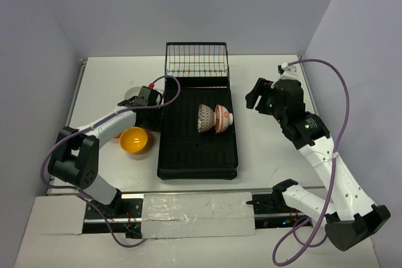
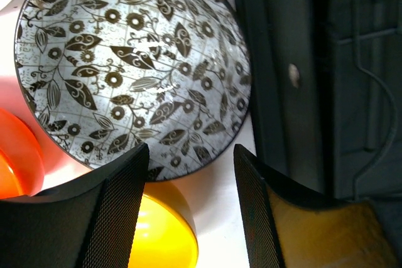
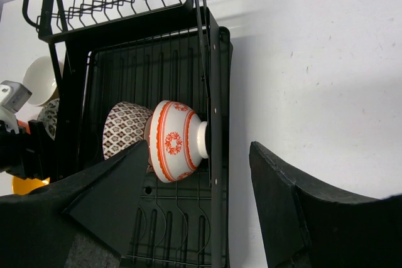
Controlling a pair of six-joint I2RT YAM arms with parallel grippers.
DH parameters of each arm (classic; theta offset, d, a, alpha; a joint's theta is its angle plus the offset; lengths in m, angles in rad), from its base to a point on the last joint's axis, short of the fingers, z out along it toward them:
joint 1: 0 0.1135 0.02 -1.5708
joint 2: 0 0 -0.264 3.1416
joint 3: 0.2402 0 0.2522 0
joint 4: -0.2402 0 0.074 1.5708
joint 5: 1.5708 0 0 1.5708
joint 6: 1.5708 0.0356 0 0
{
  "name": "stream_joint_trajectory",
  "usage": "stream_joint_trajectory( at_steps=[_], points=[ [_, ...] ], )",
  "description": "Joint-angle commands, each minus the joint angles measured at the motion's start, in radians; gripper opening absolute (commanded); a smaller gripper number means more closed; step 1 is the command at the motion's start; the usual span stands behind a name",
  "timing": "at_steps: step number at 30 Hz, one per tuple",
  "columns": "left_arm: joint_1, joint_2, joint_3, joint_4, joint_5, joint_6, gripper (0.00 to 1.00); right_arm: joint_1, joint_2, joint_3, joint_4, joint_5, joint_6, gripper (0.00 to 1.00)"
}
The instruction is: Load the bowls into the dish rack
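Two bowls stand on edge in the black dish rack: a red-on-white one and a brown-patterned one. Left of the rack, a grey leaf-patterned bowl sits upright on the table, beside a yellow-orange bowl, a red-orange bowl and a white bowl. My left gripper hangs open just over the grey bowl's rim, with that rim, table and the yellow bowl showing between its fingers. My right gripper is open and empty above the table, right of the rack and beside the red-on-white bowl.
An upright wire basket stands at the rack's far end. The rack's side wall lies close to the right of my left gripper. Grey walls enclose the table on three sides.
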Motion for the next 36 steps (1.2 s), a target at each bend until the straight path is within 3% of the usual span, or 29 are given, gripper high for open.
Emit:
stream_joint_trajectory(
  at_steps=[1, 6, 10, 19, 24, 28, 36],
  points=[
    [-0.020, 0.025, 0.036, 0.017, -0.013, -0.011, 0.61, 0.008, -0.006, -0.004, 0.041, -0.004, -0.009, 0.73],
    [-0.020, 0.045, 0.050, 0.014, -0.010, -0.015, 0.55, 0.008, -0.010, -0.004, 0.041, 0.002, -0.009, 0.73],
    [-0.020, 0.045, 0.053, 0.010, -0.013, -0.018, 0.40, 0.008, -0.012, -0.004, 0.041, 0.002, -0.009, 0.73],
    [-0.022, 0.034, 0.055, 0.011, 0.010, -0.015, 0.34, 0.009, -0.016, -0.004, 0.038, 0.009, -0.009, 0.73],
    [-0.025, 0.037, 0.058, 0.011, 0.012, -0.021, 0.27, 0.008, -0.016, -0.006, 0.038, 0.013, -0.007, 0.73],
    [-0.025, 0.032, 0.058, 0.019, 0.010, -0.031, 0.13, 0.009, -0.019, -0.007, 0.041, 0.013, -0.007, 0.73],
    [-0.025, 0.043, 0.069, 0.020, 0.027, -0.029, 0.11, 0.009, -0.016, -0.006, 0.041, 0.019, -0.007, 0.73]
  ],
)
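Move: The floral bowl is the left hand's aim: its middle is about 4 cm ahead of the fingers, 3 cm to the left and 3 cm lower, so its near right rim is right at them. The rack's left wall runs level, about 3 cm to the right. The yellow bowl sits 5 cm back and 7 cm left, the red bowl 14 cm left and 2 cm ahead. From the idle right hand the floral bowl lies roughly 38 cm left, 6 cm ahead, 25 cm below. Pinches the floral bowl's right-hand rim in the left gripper, one finger inside the bowl and the other in the gap beside the rack wall. The fingers close most of the way and stop just short of shut, while the hand, still pointing steeply down, only settles slightly and then edges about 1 cm right towards the rack and a touch forward. ##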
